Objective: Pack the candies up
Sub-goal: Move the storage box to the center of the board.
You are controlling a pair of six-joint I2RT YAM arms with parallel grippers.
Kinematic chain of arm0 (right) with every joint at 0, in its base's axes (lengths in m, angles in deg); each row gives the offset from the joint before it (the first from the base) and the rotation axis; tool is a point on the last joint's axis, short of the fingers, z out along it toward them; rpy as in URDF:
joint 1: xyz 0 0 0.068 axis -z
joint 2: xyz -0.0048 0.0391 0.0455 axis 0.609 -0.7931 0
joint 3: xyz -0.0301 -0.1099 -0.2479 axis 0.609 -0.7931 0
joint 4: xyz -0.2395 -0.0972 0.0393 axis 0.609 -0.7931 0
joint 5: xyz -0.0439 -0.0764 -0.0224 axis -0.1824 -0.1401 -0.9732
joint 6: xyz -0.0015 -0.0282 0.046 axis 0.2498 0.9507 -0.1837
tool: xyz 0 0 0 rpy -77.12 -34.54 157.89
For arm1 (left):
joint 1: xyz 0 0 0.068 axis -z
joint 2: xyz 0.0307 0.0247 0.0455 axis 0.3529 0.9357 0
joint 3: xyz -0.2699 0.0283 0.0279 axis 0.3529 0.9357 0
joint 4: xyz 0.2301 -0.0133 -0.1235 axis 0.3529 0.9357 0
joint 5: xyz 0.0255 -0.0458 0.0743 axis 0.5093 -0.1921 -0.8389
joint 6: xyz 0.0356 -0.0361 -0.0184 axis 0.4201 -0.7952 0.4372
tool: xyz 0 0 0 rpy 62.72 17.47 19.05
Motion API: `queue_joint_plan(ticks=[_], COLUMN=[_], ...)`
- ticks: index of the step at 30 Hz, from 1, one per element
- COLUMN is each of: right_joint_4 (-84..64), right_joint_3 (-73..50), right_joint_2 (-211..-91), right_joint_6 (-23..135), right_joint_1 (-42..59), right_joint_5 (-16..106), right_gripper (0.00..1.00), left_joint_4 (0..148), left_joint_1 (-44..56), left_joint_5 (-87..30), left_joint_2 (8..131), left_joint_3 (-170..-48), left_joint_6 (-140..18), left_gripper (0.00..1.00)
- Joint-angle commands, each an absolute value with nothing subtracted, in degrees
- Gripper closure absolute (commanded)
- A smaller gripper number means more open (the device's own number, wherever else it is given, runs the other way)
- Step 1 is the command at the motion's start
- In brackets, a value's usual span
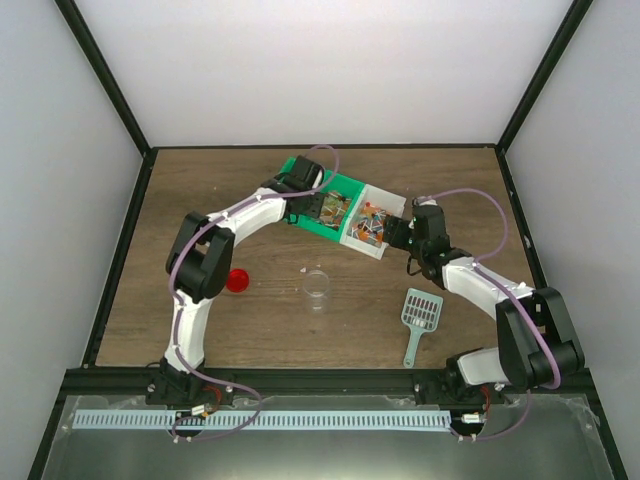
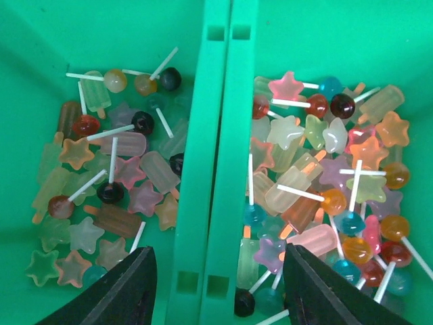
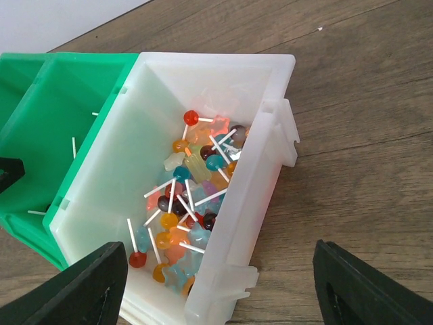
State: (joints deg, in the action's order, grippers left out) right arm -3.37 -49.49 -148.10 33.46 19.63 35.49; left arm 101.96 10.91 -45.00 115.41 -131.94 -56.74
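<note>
The candies are small lollipops, stars and ice-pop shapes in mixed colours. In the left wrist view they lie in two piles (image 2: 115, 169) (image 2: 311, 183) on either side of a green double wall (image 2: 216, 135). My left gripper (image 2: 220, 291) straddles that wall, open, with a gap on each side. More candies (image 3: 186, 196) fill the white bin (image 3: 250, 203). My right gripper (image 3: 226, 294) hangs wide open over the white bin's right wall, holding nothing. From above, the left gripper (image 1: 325, 210) is over the green bin (image 1: 300, 168) and the right gripper (image 1: 400, 235) beside the white bin (image 1: 385, 198).
A clear jar (image 1: 317, 285) stands mid-table, with a red lid (image 1: 237, 280) to its left. A pale blue-green slotted scoop (image 1: 420, 315) lies at the front right. The green bin (image 3: 61, 101) touches the white bin's left side.
</note>
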Motion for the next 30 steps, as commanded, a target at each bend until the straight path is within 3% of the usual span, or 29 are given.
queue_joint_plan(ticks=[1,8,19,30], right_joint_4=[-3.62,-3.73,-3.70,-3.71], right_joint_3=[-46.86,-46.77,-46.48,-46.23], right_joint_2=[-148.35,-148.40,-149.13,-149.65], right_joint_6=[33.90,33.82,33.86,33.69], right_joint_1=[19.23,19.23,19.24,19.26], right_joint_5=[35.92,36.50,37.82,39.25], right_gripper=[0.23,0.23,0.23,0.23], left_joint_4=[102.86,102.22,98.14,96.17], left_joint_1=[10.70,10.62,10.71,11.15], left_joint_5=[-45.09,-47.56,-50.74,-59.01], left_joint_2=[116.76,116.92,112.48,102.72], left_joint_3=[-131.89,-129.77,-120.31,-109.57], left_joint_6=[-57.36,-59.46,-66.33,-80.44], left_gripper=[0.51,0.68,0.87,0.93])
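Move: The left hand hovers just above the storage box's double wall between its two green bins; that wall's middle is about 2 cm ahead and 4 cm below, level sideways. The left green bin's middle lies some 4 cm ahead and 4 cm left, the middle green bin's 1 cm ahead and 5 cm right, and the white bin's 3 cm back and 13 cm right. From the right hand, the double wall is roughly 7 cm ahead, 16 cm left and 8 cm below. Straight down first, about 2 cm, with the left fingers closing from half open until they pinch the near part of the double wall between the green bins. Keeping that grip at one height, the left hand then speeds up to the left and back towards the base, around 6 cm in all, while turning some 15 degrees counter-clockwise to drag and swing the box with it. ##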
